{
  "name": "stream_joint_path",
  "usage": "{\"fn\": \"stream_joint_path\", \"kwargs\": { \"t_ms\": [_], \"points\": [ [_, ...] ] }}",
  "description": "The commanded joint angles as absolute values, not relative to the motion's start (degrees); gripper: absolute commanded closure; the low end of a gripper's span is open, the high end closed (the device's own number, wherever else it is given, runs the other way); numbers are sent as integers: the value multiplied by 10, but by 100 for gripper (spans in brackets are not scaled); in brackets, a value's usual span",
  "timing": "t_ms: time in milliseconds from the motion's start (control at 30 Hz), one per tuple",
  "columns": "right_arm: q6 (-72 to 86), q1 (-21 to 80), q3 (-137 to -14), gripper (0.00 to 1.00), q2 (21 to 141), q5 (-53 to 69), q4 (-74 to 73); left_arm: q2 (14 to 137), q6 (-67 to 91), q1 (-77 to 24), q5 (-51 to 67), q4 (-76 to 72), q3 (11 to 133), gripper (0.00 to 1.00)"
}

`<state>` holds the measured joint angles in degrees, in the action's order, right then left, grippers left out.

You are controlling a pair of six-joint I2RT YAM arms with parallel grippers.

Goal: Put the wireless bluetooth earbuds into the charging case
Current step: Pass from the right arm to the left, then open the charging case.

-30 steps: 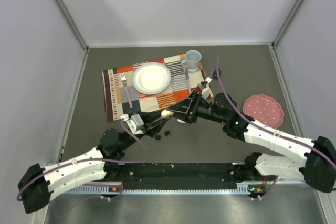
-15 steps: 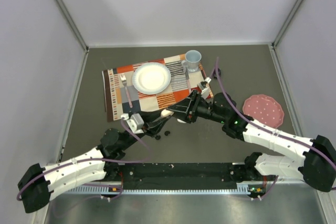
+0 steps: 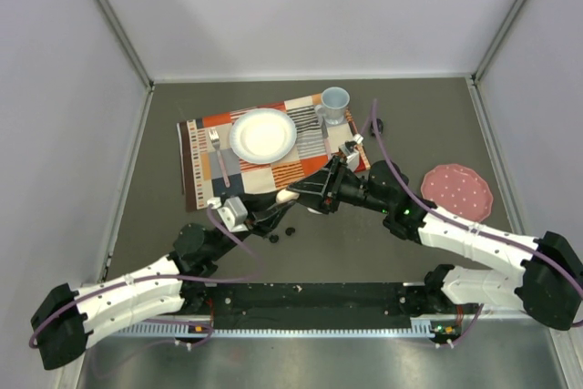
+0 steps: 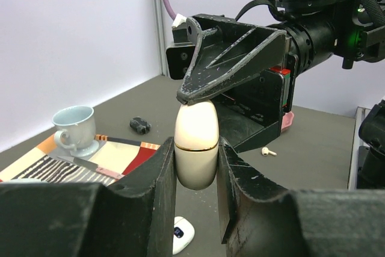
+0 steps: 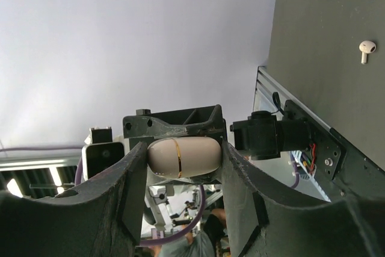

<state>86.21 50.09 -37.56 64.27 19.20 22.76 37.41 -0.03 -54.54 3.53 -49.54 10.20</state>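
Observation:
A cream oval charging case with a gold seam is closed and held up above the table. My left gripper is shut on its sides. My right gripper faces it and is shut on the case end to end, one fingertip on its top. From above, both grippers meet at the case by the placemat's near edge. Two white earbuds lie on the table. Two small black earbuds lie under the left gripper.
A second white case with a small display lies on the table below the held one. The patterned placemat carries a white plate, fork and blue cup. A pink plate sits at right, a black object near the cup.
Both grippers and the case between them have stayed nearly in place. Nothing was let go or picked up.

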Motion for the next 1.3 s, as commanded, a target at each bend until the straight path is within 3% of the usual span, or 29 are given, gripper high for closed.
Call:
{"fn": "stream_joint_path", "kwargs": {
  "t_ms": [0,67,100,167,200,300,433,667,967,1267],
  "points": [
    [872,501,-379,77,634,205,272,377,-1,-545,34,-516,117,100],
    [866,501,-376,68,628,199,262,374,-1,-545,34,-512,117,100],
    [853,501,-376,56,624,189,254,373,-1,-545,32,-510,116,100],
    [827,501,-388,42,610,175,204,363,-1,-545,24,-505,115,100],
    [791,500,-396,29,603,158,177,358,-1,-545,11,-497,114,100],
    [693,498,-445,8,574,103,43,331,14,-545,5,-479,110,100],
    [554,498,-519,4,542,61,-50,271,14,-545,4,-405,115,100],
    [355,523,-625,4,587,124,-154,219,21,-541,66,-289,143,100],
    [284,561,-636,5,595,64,-207,237,54,-497,175,-294,145,100],
    [280,573,-630,6,593,39,-209,247,167,-356,324,-411,106,100]
  ]
}}
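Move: The charging case is already pinched in both grippers, its middle roughly at the left hand's finger pads and about 1 cm left of and 1 cm below the right hand's. On the table some 26 cm below the left hand, the flat white case lies about 7 cm ahead and 5 cm to the right. The near black earbud is level with that hand and 5 cm left, the other 2 cm ahead and 1 cm left. Off to its right, about 4 cm, the right hand draws away from the charging case as its fingers open wide and let go; it rises some 7 cm, then sinks most of the way back, rolling strongly with its fingertips dipping. The left hand keeps its pinch and eases left, with a small swing back and partly forward again. ##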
